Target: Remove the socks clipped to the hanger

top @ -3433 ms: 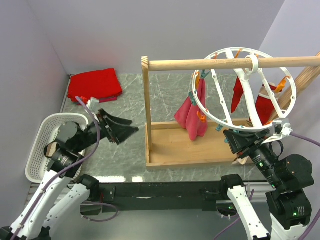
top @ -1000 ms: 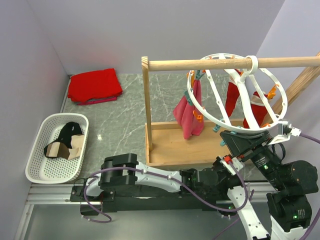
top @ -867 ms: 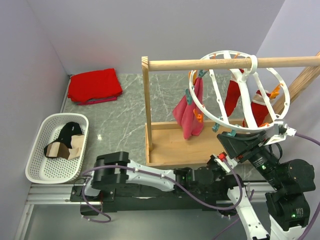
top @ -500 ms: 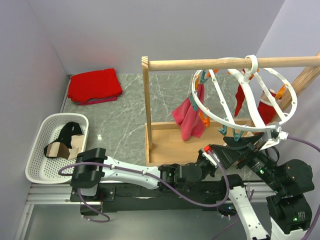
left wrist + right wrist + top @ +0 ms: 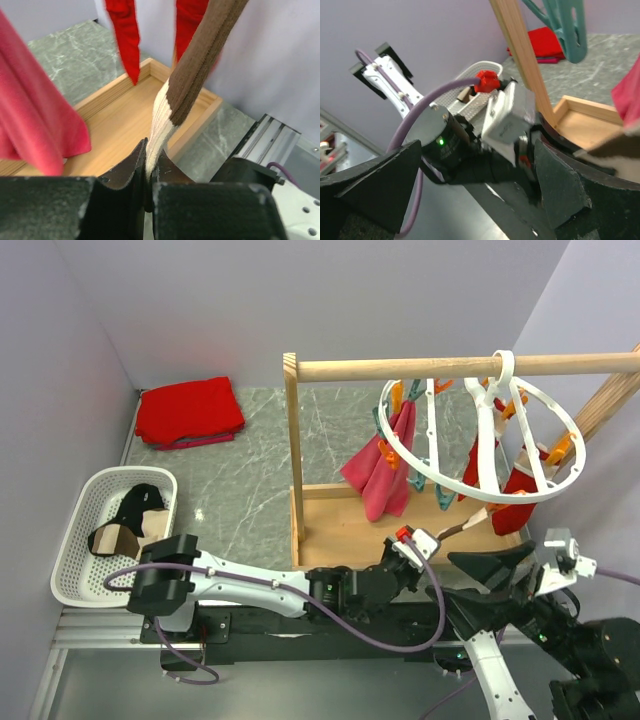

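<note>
The white ring hanger (image 5: pixel 548 410) hangs by its hook from the wooden rail (image 5: pixel 400 369). A pink sock (image 5: pixel 378 472) and two red socks (image 5: pixel 521 483) dangle from its pegs. A brown-and-cream sock (image 5: pixel 470 523) stretches slantwise from the ring's near rim down to my left gripper (image 5: pixel 442 534). In the left wrist view that gripper (image 5: pixel 149 167) is shut on the cream end of this sock (image 5: pixel 200 60), which is taut. My right gripper (image 5: pixel 442 576) stands wide open close by, holding nothing; between its fingers (image 5: pixel 565 190) the left arm's wrist shows.
A white basket (image 5: pixel 75 580) at the left holds a black sock (image 5: pixel 140 502) and a brown-and-cream one (image 5: pixel 120 538). A folded red cloth (image 5: pixel 190 410) lies at the back. The rail's wooden base tray (image 5: pixel 345 530) and post (image 5: pixel 293 460) stand beneath the hanger.
My right gripper opened, let go of the hanger's rim and drew back. The left arm reached right under the hanger and holds the brown-and-cream sock. The ring swung and tilted.
</note>
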Controlling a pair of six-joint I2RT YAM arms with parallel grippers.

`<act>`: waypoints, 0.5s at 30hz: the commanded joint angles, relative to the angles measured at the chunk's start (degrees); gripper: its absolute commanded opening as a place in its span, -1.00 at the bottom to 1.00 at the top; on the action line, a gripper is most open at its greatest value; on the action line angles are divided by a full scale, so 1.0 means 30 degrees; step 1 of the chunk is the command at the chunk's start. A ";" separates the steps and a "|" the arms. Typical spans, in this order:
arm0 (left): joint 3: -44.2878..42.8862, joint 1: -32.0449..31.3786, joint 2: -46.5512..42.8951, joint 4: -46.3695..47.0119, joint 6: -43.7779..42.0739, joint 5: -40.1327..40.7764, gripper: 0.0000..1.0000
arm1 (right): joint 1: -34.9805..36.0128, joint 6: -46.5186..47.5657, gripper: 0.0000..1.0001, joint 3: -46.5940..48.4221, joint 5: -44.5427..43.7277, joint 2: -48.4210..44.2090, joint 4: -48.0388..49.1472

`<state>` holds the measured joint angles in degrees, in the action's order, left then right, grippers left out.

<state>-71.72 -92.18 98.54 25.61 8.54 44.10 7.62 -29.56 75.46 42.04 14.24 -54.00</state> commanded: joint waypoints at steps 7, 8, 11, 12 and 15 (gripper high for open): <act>0.2136 0.0024 -0.3607 -0.1677 0.1958 0.1181 -0.88 | 0.0039 0.2412 0.95 0.2796 -0.7332 0.0204 -0.4355; 0.2343 0.0024 -0.3841 -0.1825 0.2279 0.1151 -0.88 | 0.0068 0.2441 0.95 0.2767 -0.7508 0.0292 -0.4151; 0.2871 0.0024 -0.4633 -0.2555 0.3127 0.0830 -0.89 | 0.0039 0.2471 0.93 0.2708 -0.8124 0.0848 -0.3653; 0.3105 0.0024 -0.5011 -0.2704 0.3335 0.0597 -0.89 | 0.0039 0.2500 0.92 0.2708 -0.8299 0.0994 -0.3506; 0.3486 -0.0005 -0.5600 -0.3202 0.4096 0.0040 -0.89 | 0.0039 0.2471 0.89 0.2620 -0.8389 0.1610 -0.2599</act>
<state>-62.72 -92.18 85.27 18.26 16.38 46.13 7.62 -23.29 83.31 20.25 14.92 -65.36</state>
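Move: The left gripper already pinches the low end of the brown-and-cream sock; its orange clip is some 8 cm to the right, 2 cm ahead and 12 cm above. From that gripper, the pink sock hangs roughly 10 cm ahead and 6 cm left, the striped red sock about 9 cm ahead and 13 cm right. From the wide-open right gripper, the orange clip is about 9 cm ahead, 6 cm right and 10 cm up. Keep the left gripper shut on the sock end and draw it left about 6 cm, rising barely a centimetre, away from the clip so the sock is pulled out sideways. Meanwhile swing the empty right gripper to the right some 5 cm, then also slightly forward, turning it clockwise about 20 degrees to face the clipped sock, fingers wide open. ##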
